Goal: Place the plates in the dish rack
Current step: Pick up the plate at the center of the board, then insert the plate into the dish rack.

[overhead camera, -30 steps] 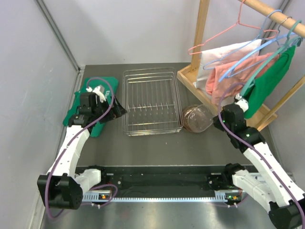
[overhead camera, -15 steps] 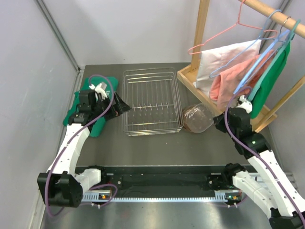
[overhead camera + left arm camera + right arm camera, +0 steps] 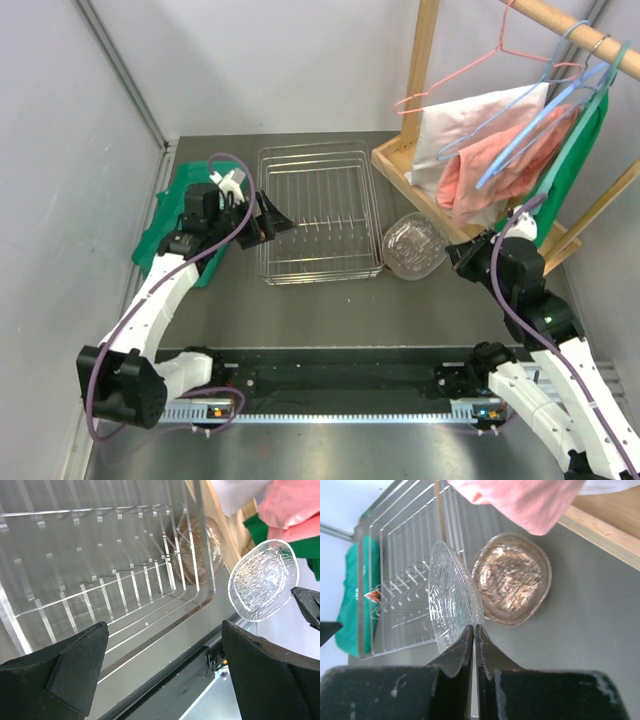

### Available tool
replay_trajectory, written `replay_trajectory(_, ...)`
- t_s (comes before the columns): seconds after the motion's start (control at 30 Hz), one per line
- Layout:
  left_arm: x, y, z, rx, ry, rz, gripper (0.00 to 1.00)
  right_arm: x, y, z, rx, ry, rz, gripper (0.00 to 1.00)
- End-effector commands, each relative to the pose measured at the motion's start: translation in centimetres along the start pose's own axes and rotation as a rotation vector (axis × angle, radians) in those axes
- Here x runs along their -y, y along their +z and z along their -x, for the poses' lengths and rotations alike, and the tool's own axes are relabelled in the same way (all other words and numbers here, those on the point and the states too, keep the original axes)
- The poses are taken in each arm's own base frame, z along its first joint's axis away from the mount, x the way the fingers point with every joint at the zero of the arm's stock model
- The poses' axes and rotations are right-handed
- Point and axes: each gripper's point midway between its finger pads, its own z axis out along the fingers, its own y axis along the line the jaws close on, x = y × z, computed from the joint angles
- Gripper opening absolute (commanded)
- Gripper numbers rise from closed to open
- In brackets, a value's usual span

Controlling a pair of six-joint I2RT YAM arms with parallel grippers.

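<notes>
The silver wire dish rack point(image 3: 320, 210) sits mid-table with no plates in it. My right gripper point(image 3: 453, 257) is shut on the rim of a clear textured glass plate point(image 3: 412, 246), held tilted on edge above the table just right of the rack. In the right wrist view the fingertips point(image 3: 468, 636) pinch this plate point(image 3: 449, 595), and a brown-tinted plate point(image 3: 512, 580) lies flat on the table beyond it. My left gripper point(image 3: 268, 222) hovers open over the rack's left side with nothing between its jaws point(image 3: 165, 665). From there I see the clear plate point(image 3: 262, 580) and the brown plate point(image 3: 200, 547).
A green cloth point(image 3: 165, 235) lies left of the rack. A wooden clothes stand point(image 3: 425, 90) with hangers and hanging clothes point(image 3: 500, 140) fills the right rear, its base beam point(image 3: 410, 180) close to the plates. Grey walls close in the left and back.
The right gripper has lifted the clear plate off the brown one and tilted it up. The left arm has swung right, from over the green cloth to the rack's left edge.
</notes>
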Motion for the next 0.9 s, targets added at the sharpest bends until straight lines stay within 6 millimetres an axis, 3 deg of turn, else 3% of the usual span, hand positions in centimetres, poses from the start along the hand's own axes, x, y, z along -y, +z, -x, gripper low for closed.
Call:
replay_trajectory(0.0,3.1,1.4,1.0,0.030,0.030,-0.106,0.99,-3.3,-1.3,1.7,0.040,0.029,0.142,0.00)
replay_trajectory(0.53,7.5,6.5,-1.2,-0.013,0.046,-0.250,0.99,-7.7,-2.3,0.5,-0.059,0.029,0.369,0.00)
replay_trajectory(0.73,10.2,7.9,-3.1,-0.064,0.041,-0.342,0.99,-8.1,-1.9,-0.1,-0.084,0.053,0.398,0.00)
replay_trajectory(0.87,11.7,9.2,-5.5,-0.134,0.044,-0.396,0.99,-8.3,-1.3,-0.3,-0.090,0.061,0.402,0.00)
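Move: The clear plate hangs by its rim from the right fingers; its middle lies about 31 cm to the left hand's right, 4 cm nearer the bases and about level. The dish rack's middle is some 10 cm ahead of the left hand, 9 cm right and 17 cm below. From the right hand, the open left gripper is about 39 cm left, 6 cm ahead and level; the brown plate lies 12 cm ahead, 6 cm left, 20 cm below. With its fingers still wide open and touching nothing, the left hand sweeps about 13 cm to the right, level above the dish rack, towards the clear plate and swings slightly clockwise. The right hand keeps its pinch on the rim and brings the plate to meet it, going about 5 cm left and rising a little less while turning roughly 15 degrees counter-clockwise and rolling its left side up. ##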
